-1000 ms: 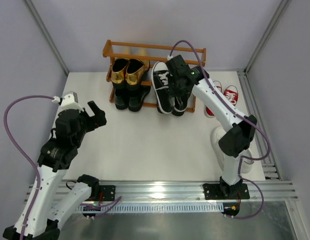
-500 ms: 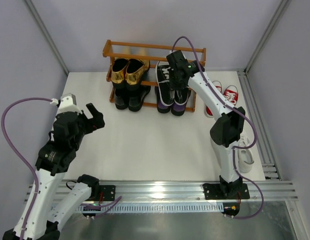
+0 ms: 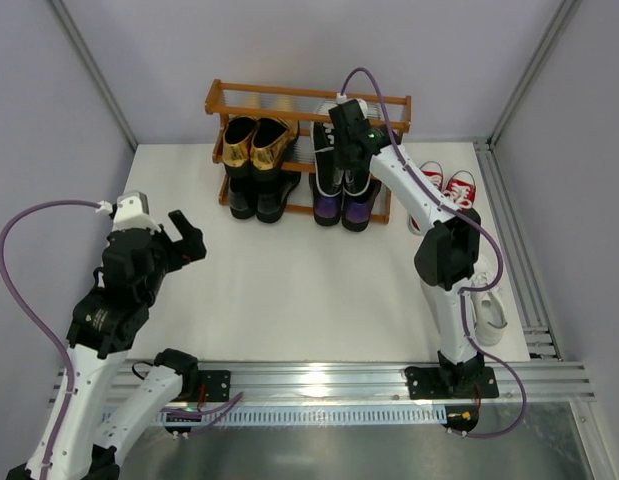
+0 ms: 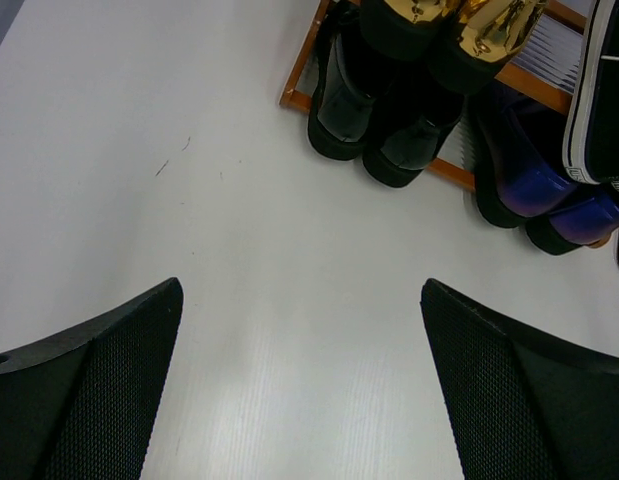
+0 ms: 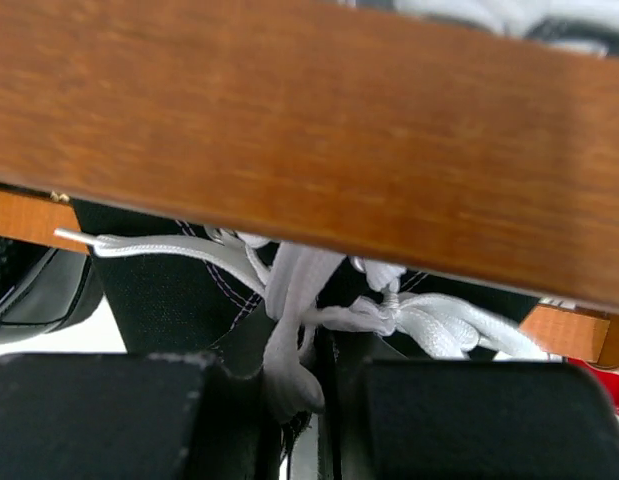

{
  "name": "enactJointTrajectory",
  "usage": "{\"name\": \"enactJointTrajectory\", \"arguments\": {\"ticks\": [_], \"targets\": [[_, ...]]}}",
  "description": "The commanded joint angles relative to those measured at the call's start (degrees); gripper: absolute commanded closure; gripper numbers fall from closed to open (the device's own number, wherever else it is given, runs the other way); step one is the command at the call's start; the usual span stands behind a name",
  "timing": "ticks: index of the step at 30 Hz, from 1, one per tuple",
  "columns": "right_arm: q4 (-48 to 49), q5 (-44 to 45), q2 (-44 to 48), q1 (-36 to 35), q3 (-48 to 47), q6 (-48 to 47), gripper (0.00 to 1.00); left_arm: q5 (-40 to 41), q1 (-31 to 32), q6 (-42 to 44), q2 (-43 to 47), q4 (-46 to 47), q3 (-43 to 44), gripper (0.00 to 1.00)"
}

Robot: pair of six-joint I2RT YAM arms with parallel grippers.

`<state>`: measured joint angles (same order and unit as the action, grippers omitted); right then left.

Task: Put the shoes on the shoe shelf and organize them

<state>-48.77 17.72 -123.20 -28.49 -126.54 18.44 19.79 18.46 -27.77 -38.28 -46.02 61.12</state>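
Note:
The orange-brown shoe shelf (image 3: 309, 98) stands at the table's far edge. Gold loafers (image 3: 255, 140) sit on its upper tier, with glossy black dress shoes (image 3: 257, 196) below them. Purple loafers (image 3: 345, 204) fill the lower right. My right gripper (image 3: 351, 138) is shut on the black-and-white sneakers (image 3: 325, 152) at the upper tier, beside the gold loafers. In the right wrist view a shelf rail (image 5: 309, 130) crosses just above the white laces (image 5: 319, 290), and my gripper (image 5: 324, 400) pinches black canvas and lace. My left gripper (image 3: 189, 232) hangs open over bare table, well short of the shelf.
Red sneakers with white toes (image 3: 444, 190) lie on the table right of the shelf. White sneakers (image 3: 489, 312) lie by the right arm's base. The left wrist view shows the black dress shoes (image 4: 374, 100) and purple loafers (image 4: 529, 175) ahead of the open gripper (image 4: 300, 295).
My right gripper has carried the black-and-white sneakers back to the upper tier, uncovering the purple loafers below. The left arm has drawn back a little toward the near left.

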Motion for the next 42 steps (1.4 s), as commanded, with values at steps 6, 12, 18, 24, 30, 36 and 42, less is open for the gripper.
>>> {"name": "enactJointTrajectory", "arguments": {"ticks": [6, 12, 18, 24, 30, 36, 42], "targets": [[14.14, 4.96, -0.46, 2.38, -3.97, 0.2, 0.96, 0.86, 0.0, 1.23, 1.1, -1.09, 1.46, 0.0], [14.67, 6.01, -1.17, 3.7, -4.51, 0.11, 0.96, 0.69, 0.0, 1.23, 1.28, -1.09, 1.02, 0.0], [13.62, 5.05, -0.73, 4.5, -4.07, 0.29, 0.85, 0.51, 0.0, 1.23, 0.93, -0.74, 0.75, 0.0], [15.02, 3.12, 2.34, 4.41, 0.5, 0.11, 0.66, 0.42, -0.09, 1.05, 1.28, -0.91, 0.75, 0.0], [15.55, 2.68, 5.24, 4.5, 3.58, -0.59, 0.59, 0.51, 0.0, 0.7, 1.63, -0.91, 0.66, 0.0], [18.01, 1.8, 11.12, 4.06, 8.76, -1.03, 0.55, 0.86, -0.09, 0.61, 2.16, -0.74, 0.66, 0.0], [17.75, 0.04, 15.87, 3.71, 9.38, -2.0, 0.44, 0.86, 0.0, 0.7, 1.55, 0.14, 1.54, 0.0]]}}
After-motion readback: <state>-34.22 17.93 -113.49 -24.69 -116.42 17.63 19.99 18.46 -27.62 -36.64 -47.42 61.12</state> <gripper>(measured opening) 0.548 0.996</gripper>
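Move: On the middle shelf, directly over the purple loafers, the right hand's black sneakers are bound for a spot about 3 cm ahead, 2 cm right and 3 cm below it. From that hand the purple loafers lie level ahead, about 1 cm left and 15 cm down. The gold shoes stand some 16 cm left, level ahead; the red sneakers are about 8 cm back and 20 cm right. For the left hand the spot is roughly 29 cm ahead and 33 cm right, 12 cm lower. Easing the still-pinched black sneakers forward and a little right, deeper onto the middle shelf, the right hand goes about 4 cm forward in all, its fingers starting to open on the way from nearly shut to about half. Then it comes free of the shoes, rising some 5 cm and backing off about 2 cm, the fingertips tipping up. ##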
